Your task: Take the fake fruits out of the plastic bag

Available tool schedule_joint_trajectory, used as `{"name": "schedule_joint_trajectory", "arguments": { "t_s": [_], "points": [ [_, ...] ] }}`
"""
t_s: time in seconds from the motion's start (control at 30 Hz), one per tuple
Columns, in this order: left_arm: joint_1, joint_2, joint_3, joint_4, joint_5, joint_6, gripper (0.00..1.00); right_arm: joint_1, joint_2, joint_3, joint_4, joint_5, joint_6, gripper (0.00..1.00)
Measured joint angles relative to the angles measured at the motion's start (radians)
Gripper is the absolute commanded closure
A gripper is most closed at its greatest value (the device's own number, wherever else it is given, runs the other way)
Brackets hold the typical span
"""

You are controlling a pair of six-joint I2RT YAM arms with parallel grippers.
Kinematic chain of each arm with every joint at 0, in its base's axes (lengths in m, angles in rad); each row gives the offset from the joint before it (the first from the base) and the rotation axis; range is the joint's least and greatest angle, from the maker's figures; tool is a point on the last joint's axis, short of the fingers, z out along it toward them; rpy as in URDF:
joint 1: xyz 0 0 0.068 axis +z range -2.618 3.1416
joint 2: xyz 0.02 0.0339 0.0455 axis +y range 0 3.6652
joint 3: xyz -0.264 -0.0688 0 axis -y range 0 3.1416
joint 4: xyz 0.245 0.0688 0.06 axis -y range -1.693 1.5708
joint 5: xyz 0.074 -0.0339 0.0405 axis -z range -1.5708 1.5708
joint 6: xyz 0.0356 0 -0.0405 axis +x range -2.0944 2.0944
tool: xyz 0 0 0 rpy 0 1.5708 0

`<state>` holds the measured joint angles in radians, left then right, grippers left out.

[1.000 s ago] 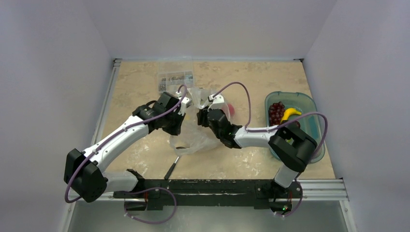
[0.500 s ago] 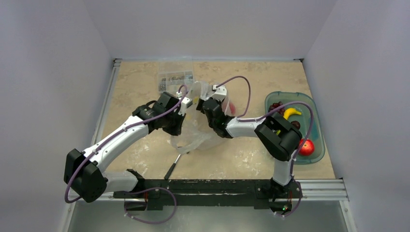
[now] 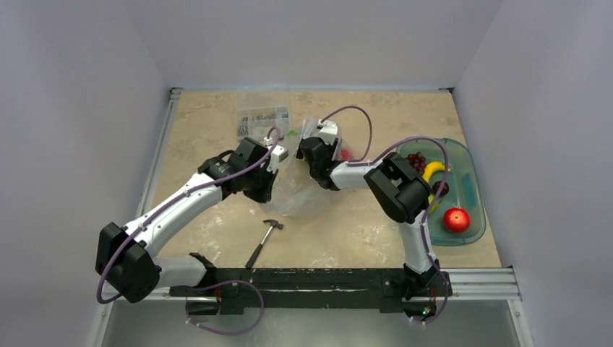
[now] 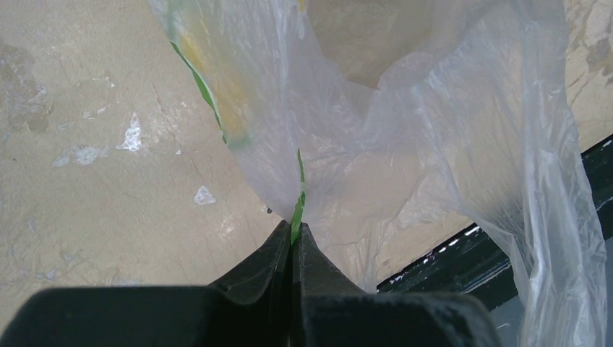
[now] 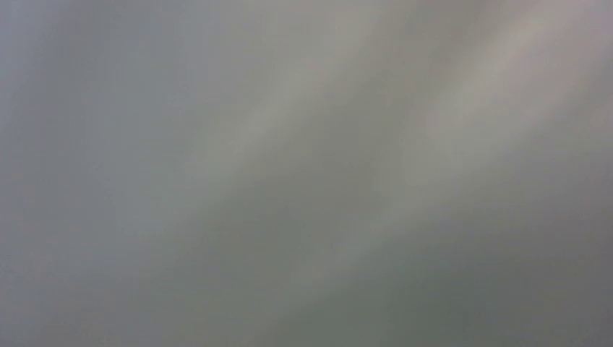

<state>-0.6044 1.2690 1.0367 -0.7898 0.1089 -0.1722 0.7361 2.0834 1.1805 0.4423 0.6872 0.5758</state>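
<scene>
The thin clear plastic bag (image 3: 300,196) hangs over the table's middle, and my left gripper (image 3: 282,155) is shut on it. In the left wrist view the fingertips pinch the plastic bag's (image 4: 405,144) green-striped edge at the gripper (image 4: 295,228). My right gripper (image 3: 308,149) is against the bag's upper right side; its wrist view is a grey blur, so its jaws do not show. A red fruit (image 3: 345,154) lies just right of it. Dark grapes (image 3: 415,160), a banana (image 3: 434,169) and a red apple (image 3: 455,219) lie in the teal tray (image 3: 473,189).
A small hammer (image 3: 264,241) lies on the table in front of the bag. A clear box of small parts (image 3: 262,116) stands at the back, behind the left gripper. The right arm's elbow (image 3: 394,189) hangs beside the tray.
My right gripper has moved toward the back along the bag, and its elbow has swung left off the tray. The bag has drawn back off the hammer. The left gripper has stayed put.
</scene>
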Motion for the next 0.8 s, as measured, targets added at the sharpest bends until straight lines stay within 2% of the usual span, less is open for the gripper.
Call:
{"name": "schedule_joint_trajectory", "arguments": {
  "t_s": [0.13,0.3,0.43,0.53,0.8],
  "points": [
    [0.0,0.001,0.0,0.003,0.0,0.0,1.0,-0.004,0.035,0.11,-0.145,-0.008,0.01,0.3],
    [0.0,0.001,0.0,0.004,0.0,0.0,1.0,-0.004,0.099,0.224,-0.257,-0.032,0.035,0.5],
    [0.0,0.001,0.0,0.004,0.0,0.0,1.0,-0.006,0.101,0.227,-0.256,-0.039,0.044,0.6],
    [0.0,0.003,0.0,0.004,0.0,0.0,1.0,-0.011,0.095,0.215,-0.237,-0.059,0.029,0.71],
    [0.0,0.012,0.0,0.001,0.0,0.0,1.0,-0.013,-0.023,0.079,-0.183,-0.214,-0.043,0.97]
  ]
}}
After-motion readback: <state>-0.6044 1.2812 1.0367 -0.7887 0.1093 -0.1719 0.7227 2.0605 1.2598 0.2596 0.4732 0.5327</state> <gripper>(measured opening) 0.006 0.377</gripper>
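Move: The green fruit inside the bag lies just off the right gripper's open fingers, about 2 cm ahead, 2 cm left and 2 cm below. The red fruit is some 7 cm to the right and 5 cm back of that gripper, 2 cm lower; the parts box is 16 cm left, 4 ahead and 6 below. From the left gripper, shut on the bag's rim, the green fruit lies about 22 cm ahead, 12 right and 10 below. Ease the wide-open right gripper about 2 cm forward and 2 cm left inside the bag, sinking a little and tipping it slightly down, then close it to about half its opening around the green fruit. Draw back towards the robot about 2.5 cm, rising slightly and swivelling some 10 degrees counter-clockwise. Keep the left gripper still, pinching the bag's rim. ##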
